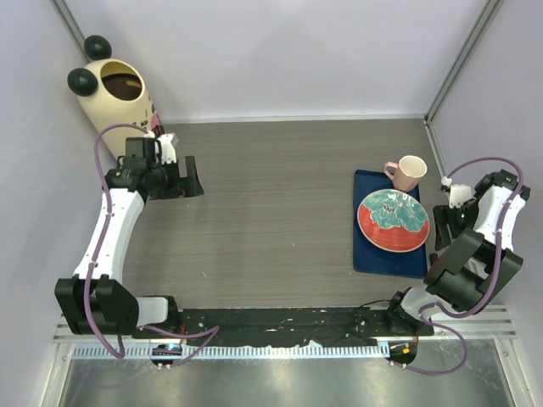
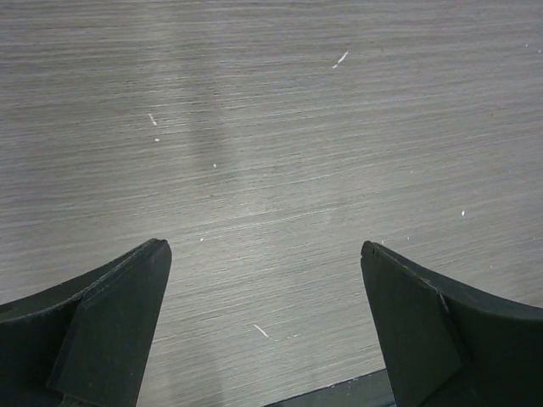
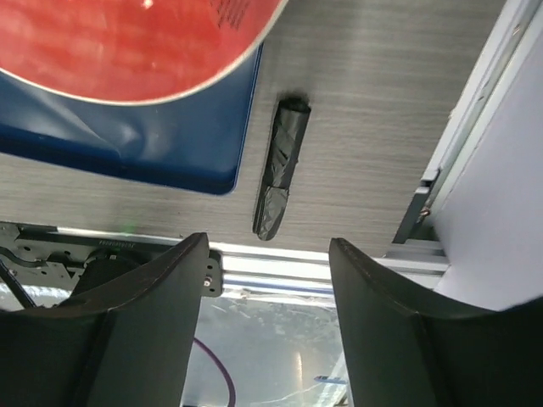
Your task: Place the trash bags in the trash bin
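Observation:
The trash bin point(image 1: 114, 106), cream with two black ball ears and a brown inside, stands in the far left corner. My left gripper point(image 1: 193, 176) hovers just right of it, open over bare table, and the left wrist view shows nothing between its fingers point(image 2: 265, 248). One trash bag point(image 3: 282, 165), rolled into a tight black stick, lies on the table beside the blue tray's corner near the front rail. My right gripper point(image 3: 267, 240) is above and short of it, open and holding nothing. In the top view the right arm point(image 1: 443, 231) hides that bag.
A blue tray point(image 1: 366, 254) at the right carries a red and teal plate point(image 1: 393, 220), with a pink mug point(image 1: 410, 172) behind it. A metal frame post point(image 3: 424, 203) and the wall stand close on the right. The front rail point(image 3: 280, 263) runs just beyond the bag.

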You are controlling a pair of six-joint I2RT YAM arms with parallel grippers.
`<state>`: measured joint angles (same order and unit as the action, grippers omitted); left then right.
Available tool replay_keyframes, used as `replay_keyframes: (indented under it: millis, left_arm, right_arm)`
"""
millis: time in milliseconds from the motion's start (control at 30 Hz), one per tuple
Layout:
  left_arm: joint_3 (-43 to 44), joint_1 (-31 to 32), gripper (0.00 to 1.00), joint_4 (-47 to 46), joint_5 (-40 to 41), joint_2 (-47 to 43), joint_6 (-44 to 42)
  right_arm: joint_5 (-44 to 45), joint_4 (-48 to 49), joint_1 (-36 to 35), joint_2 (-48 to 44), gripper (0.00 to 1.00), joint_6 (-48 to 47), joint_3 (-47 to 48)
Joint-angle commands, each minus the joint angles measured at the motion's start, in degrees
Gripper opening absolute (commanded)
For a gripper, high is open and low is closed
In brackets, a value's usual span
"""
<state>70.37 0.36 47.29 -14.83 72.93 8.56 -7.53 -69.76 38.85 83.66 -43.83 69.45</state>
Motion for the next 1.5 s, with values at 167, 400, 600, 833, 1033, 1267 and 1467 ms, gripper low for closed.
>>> replay_keyframes:
  millis: [167, 400, 600, 833, 1033, 1267, 1467]
  left_arm:
    - [5.3, 2.0, 1.0, -1.9, -2.0, 3.5, -1.0]
    - [6.3, 2.4, 1.0, -1.9, -2.0, 4.7, -1.7]
    - [6.9, 2.4, 1.0, -1.7, -1.9, 4.9, -2.5]
    - [7.0, 2.4, 1.0, -1.4, -1.5, 4.7, -3.3]
    - [7.2, 2.4, 1.0, -1.6, -1.8, 5.3, -3.2]
    - [6.6, 2.4, 1.0, -3.2, -3.1, 4.2, -2.3]
    - [5.8, 2.5, 1.0, -4.2, -14.2, 1.1, -6.5]
  right_arm:
    - [2.6, 6.5, 3.7, -0.2, 0.51, -3.8, -10.4]
    - [4.5, 12.4, 3.7, -0.2, 0.47, -3.3, -16.7]
    - [6.6, 17.5, 3.7, 1.2, 0.45, -3.5, -20.1]
    - [7.4, 21.6, 3.7, 3.4, 0.31, -3.8, -22.5]
    - [9.4, 19.7, 3.8, 2.0, 0.02, -4.7, -22.0]
    - [-3.9, 1.3, 3.3, -4.0, 0.01, -4.4, -4.3]
    - [-20.3, -14.4, -12.3, -4.2, 0.01, 4.6, 13.1]
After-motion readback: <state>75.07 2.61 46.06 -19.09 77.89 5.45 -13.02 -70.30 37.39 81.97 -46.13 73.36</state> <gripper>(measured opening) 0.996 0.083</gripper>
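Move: The trash bag, a black roll, lies about 3 cm back from the right hand, level sideways and some 10 cm below. The plate, on the blue tray, has its middle about 8 cm ahead and 12 to the left, at a similar depth; the mug is some 21 cm ahead and 8 left. From the left hand the bag is around 17 cm back, 68 right and 19 below. Right hand sinks about 10 cm and back, pinches the trash bag, lifts it forward; left drifts forward-right. ##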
